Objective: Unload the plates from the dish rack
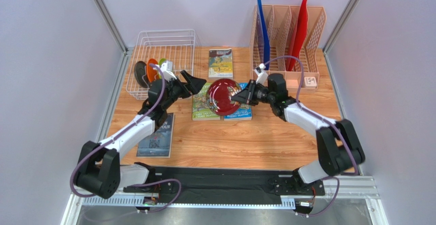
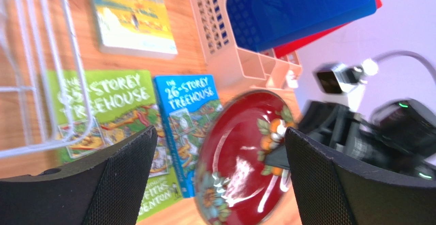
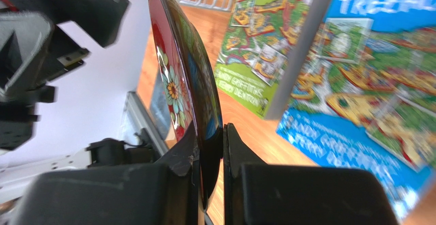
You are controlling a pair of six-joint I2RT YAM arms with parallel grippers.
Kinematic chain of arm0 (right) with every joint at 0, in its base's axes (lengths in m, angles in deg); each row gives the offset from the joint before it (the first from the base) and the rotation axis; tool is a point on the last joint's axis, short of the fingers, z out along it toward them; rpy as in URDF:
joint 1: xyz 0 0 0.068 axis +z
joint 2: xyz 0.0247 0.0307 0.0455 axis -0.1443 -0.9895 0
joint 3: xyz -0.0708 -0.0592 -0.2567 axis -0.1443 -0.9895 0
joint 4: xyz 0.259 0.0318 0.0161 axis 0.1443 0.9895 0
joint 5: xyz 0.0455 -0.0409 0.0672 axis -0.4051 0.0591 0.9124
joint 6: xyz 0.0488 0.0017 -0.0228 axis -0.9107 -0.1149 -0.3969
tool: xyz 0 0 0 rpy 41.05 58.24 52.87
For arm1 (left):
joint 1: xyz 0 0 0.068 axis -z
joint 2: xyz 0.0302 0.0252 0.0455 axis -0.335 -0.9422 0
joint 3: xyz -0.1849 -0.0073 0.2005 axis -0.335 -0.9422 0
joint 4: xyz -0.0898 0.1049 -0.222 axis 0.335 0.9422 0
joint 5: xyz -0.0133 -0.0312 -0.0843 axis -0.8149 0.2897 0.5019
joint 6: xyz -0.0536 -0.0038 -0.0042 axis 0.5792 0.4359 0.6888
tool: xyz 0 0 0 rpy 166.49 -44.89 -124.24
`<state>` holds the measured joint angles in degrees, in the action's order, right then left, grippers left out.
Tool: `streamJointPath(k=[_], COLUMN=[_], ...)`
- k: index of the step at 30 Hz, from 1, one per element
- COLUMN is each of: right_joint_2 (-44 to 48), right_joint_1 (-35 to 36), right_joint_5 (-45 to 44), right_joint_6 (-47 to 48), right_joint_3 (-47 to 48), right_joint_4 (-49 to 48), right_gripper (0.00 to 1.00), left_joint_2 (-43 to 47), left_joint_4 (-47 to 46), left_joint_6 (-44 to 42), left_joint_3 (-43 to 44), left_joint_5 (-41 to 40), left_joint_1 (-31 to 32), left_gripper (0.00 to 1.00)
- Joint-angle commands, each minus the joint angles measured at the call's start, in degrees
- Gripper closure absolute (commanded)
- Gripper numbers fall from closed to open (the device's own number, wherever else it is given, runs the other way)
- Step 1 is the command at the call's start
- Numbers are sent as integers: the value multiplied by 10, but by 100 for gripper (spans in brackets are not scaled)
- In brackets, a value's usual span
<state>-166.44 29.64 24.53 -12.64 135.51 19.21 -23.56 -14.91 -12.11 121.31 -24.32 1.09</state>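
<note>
The dark red patterned plate [image 1: 222, 96] is held tilted, face up, over two books at the table's middle. My right gripper [image 1: 241, 96] is shut on its right rim; in the right wrist view both fingers pinch the plate [image 3: 179, 72] at the gripper [image 3: 210, 133]. Just left of the plate, my left gripper [image 1: 197, 82] stands open and apart from it; in its wrist view the plate [image 2: 240, 158] shows between the wide fingers of the gripper [image 2: 220, 133]. The white wire dish rack [image 1: 164, 38] at back left holds a dark grey plate [image 1: 140, 74], an orange plate [image 1: 152, 69] and a lime green plate [image 1: 162, 61], all upright.
A peach file organizer [image 1: 289, 36] with a blue and a red folder stands at back right, with a small white box [image 1: 310, 82] in front of it. Books lie flat: one behind the plate [image 1: 220, 62], a green one [image 1: 202, 107] and a blue one [image 1: 243, 113] under it, a dark one [image 1: 156, 135] at front left.
</note>
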Motion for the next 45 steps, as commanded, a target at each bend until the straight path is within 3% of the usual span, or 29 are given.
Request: streamJointPath(k=[1, 5, 9, 12, 20, 29, 34, 39, 45], right_joint_2=[146, 227, 279, 316, 361, 334, 323, 322, 316], right_joint_1=[0, -13, -71, -105, -184, -205, -208, -208, -208], right_joint_5=[-112, -232, -247, -274, -328, -340, -348, -348, -359], right_joint_6=[83, 121, 109, 105, 85, 60, 50, 40, 42], right_joint_3=[-23, -29, -64, -88, -121, -155, -170, -189, -196], right_joint_4=[105, 241, 312, 357, 432, 440, 439, 441, 438], right_gripper=[100, 100, 100, 100, 100, 100, 85, 55, 53], left_joint_2=[64, 94, 120, 146, 185, 201, 199, 195, 192], left_joint_4=[98, 179, 256, 266, 299, 311, 317, 320, 316], left_joint_6=[-103, -174, -213, -236, -251, -263, -268, -268, -271], left_joint_3=[37, 56, 64, 62, 59, 66, 71, 75, 74], left_joint_5=[-60, -127, -236, -273, -284, -292, -297, -295, -296], left_joint_1=[3, 3, 3, 3, 3, 3, 3, 3, 3], left_gripper=[0, 0, 0, 0, 0, 0, 0, 0, 0])
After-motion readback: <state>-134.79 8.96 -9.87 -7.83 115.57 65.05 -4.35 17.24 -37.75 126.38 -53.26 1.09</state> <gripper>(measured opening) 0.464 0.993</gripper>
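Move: The right hand still holds the red plate by its edge; the bare table spot for it lies about 17 cm to the hand's right, 8 cm back and 13 cm down. The blue book is 4 cm ahead, 1 cm left, the green book 4 cm ahead, 16 cm left, both 13 cm below. From the empty left hand, the green plate stands some 13 cm ahead, 15 cm left and 13 cm down, the orange plate 6 cm farther left. Right hand carries red plate about 23 cm right, back, down, then opens; left goes 12 cm leftward, towards rack. ##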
